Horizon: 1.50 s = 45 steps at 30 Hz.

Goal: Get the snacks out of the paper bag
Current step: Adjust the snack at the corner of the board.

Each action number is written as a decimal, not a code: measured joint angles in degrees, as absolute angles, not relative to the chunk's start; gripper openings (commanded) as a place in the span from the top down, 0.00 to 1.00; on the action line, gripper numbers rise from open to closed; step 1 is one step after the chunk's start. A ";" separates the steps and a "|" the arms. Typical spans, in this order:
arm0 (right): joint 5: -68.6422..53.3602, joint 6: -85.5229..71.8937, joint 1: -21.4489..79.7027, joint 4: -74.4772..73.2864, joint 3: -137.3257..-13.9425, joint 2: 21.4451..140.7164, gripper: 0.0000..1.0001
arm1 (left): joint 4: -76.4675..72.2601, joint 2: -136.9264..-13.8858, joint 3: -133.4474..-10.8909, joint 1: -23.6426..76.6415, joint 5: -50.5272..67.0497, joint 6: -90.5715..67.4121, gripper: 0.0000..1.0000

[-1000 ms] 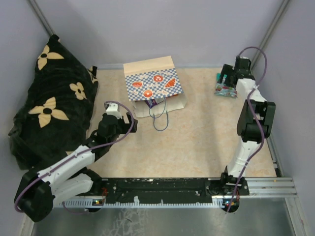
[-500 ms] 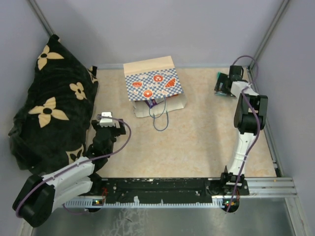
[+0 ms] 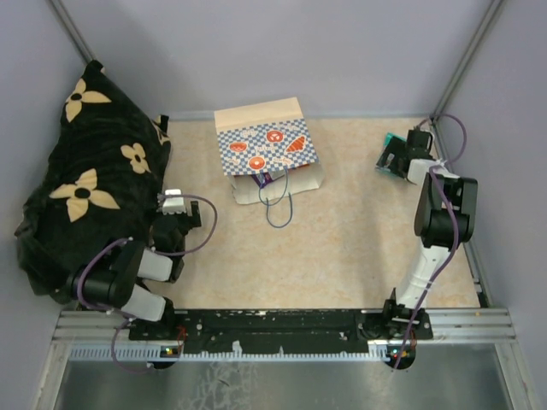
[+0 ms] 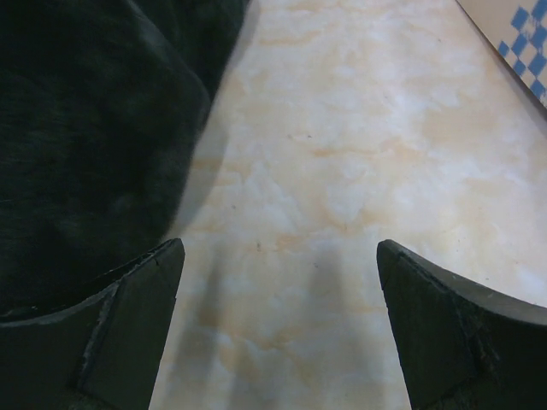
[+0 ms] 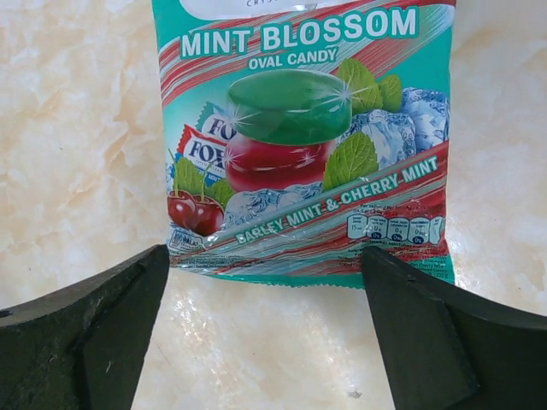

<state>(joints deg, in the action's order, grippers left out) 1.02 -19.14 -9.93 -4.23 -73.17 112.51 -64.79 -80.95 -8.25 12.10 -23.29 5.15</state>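
The paper bag (image 3: 265, 147) lies on its side at the back middle, its mouth toward me and its blue cord handle (image 3: 278, 211) on the table. A purple snack (image 3: 272, 178) peeks out of the mouth. A teal mint snack pouch (image 5: 303, 137) lies flat on the table at the far right (image 3: 389, 156). My right gripper (image 5: 265, 256) is open just short of its bottom edge and holds nothing; from above it (image 3: 402, 161) is partly over the pouch. Open and empty, my left gripper (image 4: 280, 248) hangs over bare table by the black cloth (image 4: 85, 128), seen from above at the near left (image 3: 175, 205).
The black cloth with cream flowers (image 3: 85, 188) fills the left side, close to my left arm. Walls close the table at the back and both sides, and the right wall is near the teal pouch. A corner of the bag (image 4: 523, 34) shows in the left wrist view.
My left arm has drawn back from the bag toward the near left and folded up. The right gripper's jaws have widened and shifted slightly toward me, with the teal pouch lying on the table.
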 measured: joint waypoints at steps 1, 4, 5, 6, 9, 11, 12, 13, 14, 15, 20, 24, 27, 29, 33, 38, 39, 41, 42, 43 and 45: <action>0.99 -19.14 -9.91 -4.36 -73.36 112.57 0.05 | -66.46 -83.57 -8.45 11.90 -22.15 5.48 0.00; 1.28 -19.09 -9.89 -5.04 -74.41 112.90 0.04 | -72.66 -91.00 -9.26 9.76 -19.05 6.11 0.00; 1.43 -19.07 -9.89 -5.02 -74.41 112.90 0.04 | -72.77 -91.61 -9.37 9.23 -18.28 5.96 0.00; 1.48 -19.09 -9.91 -5.10 -74.39 112.90 0.04 | -72.82 -91.37 -9.37 8.97 -17.87 5.74 0.00; 1.63 -19.25 -9.89 -5.10 -74.32 112.88 0.04 | -75.68 -90.94 -9.41 8.47 -17.23 5.67 0.00; 2.13 -19.62 -9.89 -5.28 -74.32 112.88 0.04 | -78.13 -91.48 -9.41 8.47 -17.23 5.76 0.00; 2.59 -19.75 -9.89 -5.61 -74.35 112.88 0.04 | -78.37 -91.48 -9.41 8.47 -17.23 5.76 0.00; 2.96 -19.77 -9.89 -5.85 -74.39 112.88 0.04 | -78.48 -91.48 -9.43 8.47 -17.23 5.76 0.00; 3.66 -19.84 -9.89 -6.68 -74.70 112.92 0.04 | -78.46 -91.53 -9.56 8.47 -17.23 5.82 0.00; 4.45 -20.08 -9.89 -7.55 -75.20 113.08 0.04 | -78.24 -91.64 -9.89 8.47 -17.26 5.82 0.00; 8.27 -20.84 -9.91 -9.87 -76.69 113.91 0.04 | -77.45 -91.72 -11.38 8.25 -17.08 5.61 0.00; 9.74 -20.08 -9.89 -9.82 -76.71 114.59 0.04 | -77.41 -91.72 -11.40 8.21 -17.04 5.61 0.00; 10.07 -18.09 -9.89 -9.21 -77.19 115.55 0.03 | -77.43 -91.72 -11.40 8.21 -17.04 5.61 0.00; 10.09 -16.12 -9.91 -9.65 -79.11 116.66 0.03 | -77.43 -91.72 -11.40 8.21 -17.04 5.61 0.00; 10.28 -11.62 -9.91 -11.44 -85.89 120.75 0.01 | -77.41 -91.72 -11.40 8.21 -17.02 5.61 0.00; 12.40 -5.82 -9.58 -14.94 -88.58 121.58 0.01 | -77.41 -91.72 -11.40 8.21 -17.02 5.61 0.00; 12.62 -4.73 -9.54 -15.79 -88.97 121.73 0.01 | -77.41 -91.72 -11.40 8.21 -17.02 5.61 0.00; 12.80 -2.79 -9.50 -17.67 -90.76 122.58 0.01 | -77.43 -91.72 -11.40 8.21 -17.02 5.61 0.00; 12.84 -2.11 -9.47 -18.28 -91.77 123.17 0.01 | -77.43 -91.72 -11.40 8.21 -17.02 5.61 0.00; 12.97 -1.28 -9.47 -19.46 -93.62 124.14 0.01 | -77.41 -91.72 -11.40 8.21 -17.02 5.61 0.00; 13.21 -0.10 -9.47 -20.51 -96.97 126.17 0.01 | -77.43 -91.72 -11.40 8.21 -17.02 5.61 0.00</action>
<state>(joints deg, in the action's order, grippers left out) 13.21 -0.10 -9.47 -20.51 -96.97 126.17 -77.43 -91.72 -11.40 8.21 -17.02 5.61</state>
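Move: The snack's middle lies about 6 cm ahead of the right hand, a centimetre to its right and 2 below, its near edge at the open fingertips. The board's far right corner is some 11 cm ahead and 10 to the right of that hand; the paper bag lies about level with it, 36 cm left. From the left hand the snack is roughly 17 cm ahead and 61 right. Open right hand nudges the snack's near edge, going some 5 cm right, then 3 forward; left hand eases forward. ##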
